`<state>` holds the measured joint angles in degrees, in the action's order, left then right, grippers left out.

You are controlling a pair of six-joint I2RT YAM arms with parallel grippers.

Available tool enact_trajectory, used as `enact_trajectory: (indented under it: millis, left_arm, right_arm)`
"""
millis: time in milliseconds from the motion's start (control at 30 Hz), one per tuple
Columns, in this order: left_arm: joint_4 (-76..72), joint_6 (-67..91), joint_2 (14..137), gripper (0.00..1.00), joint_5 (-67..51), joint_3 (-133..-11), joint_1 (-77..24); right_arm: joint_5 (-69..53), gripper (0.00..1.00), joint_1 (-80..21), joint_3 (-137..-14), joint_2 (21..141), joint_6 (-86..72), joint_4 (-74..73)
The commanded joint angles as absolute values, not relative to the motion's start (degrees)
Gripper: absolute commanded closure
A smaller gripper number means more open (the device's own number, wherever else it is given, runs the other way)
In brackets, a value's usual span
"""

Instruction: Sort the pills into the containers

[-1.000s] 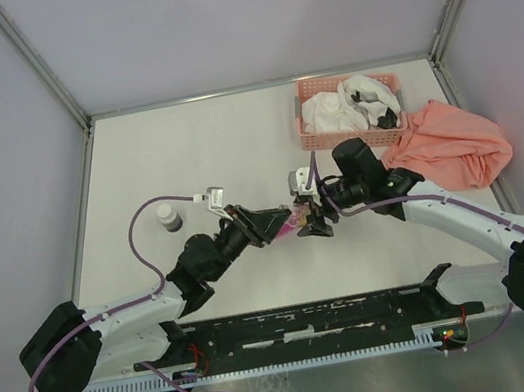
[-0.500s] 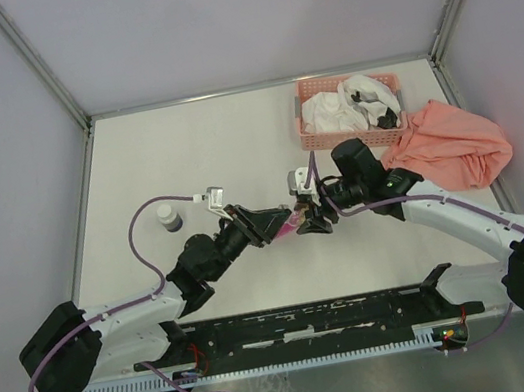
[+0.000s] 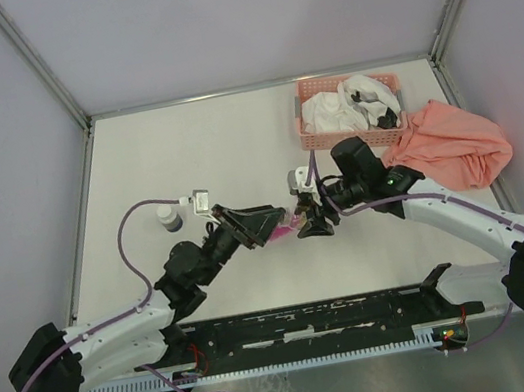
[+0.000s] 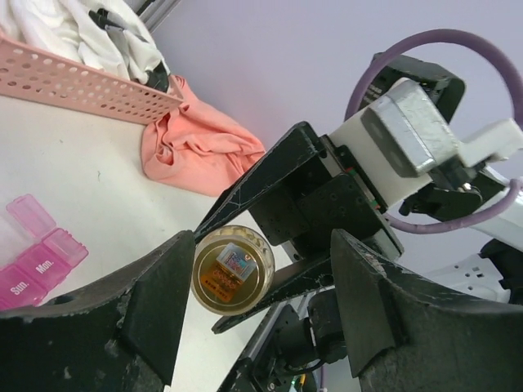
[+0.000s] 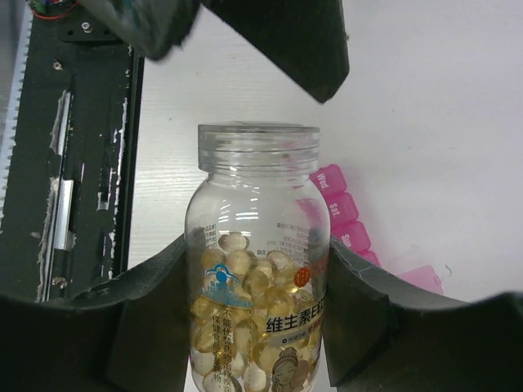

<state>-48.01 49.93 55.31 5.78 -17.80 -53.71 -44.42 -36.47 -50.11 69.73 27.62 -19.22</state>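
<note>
My right gripper (image 5: 257, 314) is shut on a clear pill bottle (image 5: 257, 278) full of yellow softgel pills, held above the table with its neck pointing at my left gripper (image 5: 270, 41). In the top view the right gripper (image 3: 309, 220) and left gripper (image 3: 255, 224) face each other closely. My left gripper (image 4: 265, 282) is open and empty; the bottle (image 4: 233, 269) shows end-on just beyond its fingertips. The magenta-pink pill organizer (image 5: 341, 214) lies on the table under the bottle, with day labels and some lids open. It also shows in the left wrist view (image 4: 33, 265).
A small white-and-grey bottle with a white cap (image 3: 170, 215) stands left of the arms. A salmon lattice basket (image 3: 306, 127) with white items sits at the back right, with an orange cloth (image 3: 452, 150) beside it. The black base rail (image 3: 315, 321) runs along the near edge.
My left arm has risen a little, with its open gripper still close to the bottle. The right gripper still holds the bottle in the same place.
</note>
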Motion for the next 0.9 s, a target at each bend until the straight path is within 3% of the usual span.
enact_trajectory:
  millis: [0,200,400,633,867]
  left_arm:
    - [-46.84,43.21,49.52,0.25,6.52,-15.99,-53.88]
    - [-49.14,29.51,39.81,0.19,5.16,-10.15,-53.87]
    - [-54.69,15.33,35.70,0.06,-7.56,-6.27,-53.87]
    - [-55.04,-0.10,39.26,0.04,-22.39,-6.69,-53.83]
    - [-54.39,-10.62,46.94,0.04,-25.60,-9.92,-53.84]
  right_arm:
    - [-49.02,0.98,-35.62,-53.62,69.45,27.41,-20.75]
    - [-51.60,0.98,-35.03,-54.47,69.15,30.74,-24.06]
    - [-53.10,0.98,-34.93,-55.32,69.37,35.91,-28.62]
    - [-54.19,0.98,-34.90,-55.51,69.83,42.23,-32.85]
    - [-55.25,0.98,-34.95,-54.22,69.70,47.48,-34.09]
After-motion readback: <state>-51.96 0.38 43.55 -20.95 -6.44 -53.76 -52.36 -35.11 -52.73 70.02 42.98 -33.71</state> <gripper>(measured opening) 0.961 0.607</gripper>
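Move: The pill jar, already in the right hand's grip and just free of the left fingers, has its middle about 5 cm to the left hand's right, 1 cm ahead and some 4 cm lower, its stickered end facing that hand. The pink pill box lies on the table about 4 cm ahead and 4 cm right of the left hand, some 18 cm below; the white bottle is roughly 30 cm left and 8 cm ahead. From the right hand, the jar sits level between the pads, about 1 cm to the left. The left hand backs off from the jar by about 7 cm, first swinging left and then coming back right and sinking some 3 cm, while its fingers spread to nearly full opening and it rolls about 50 degrees around its own pointing line, ending with the fingers aimed mostly to the right. The right hand keeps its grip on the jar and carries it back about 3 cm and slightly right, turning a little counter-clockwise. ##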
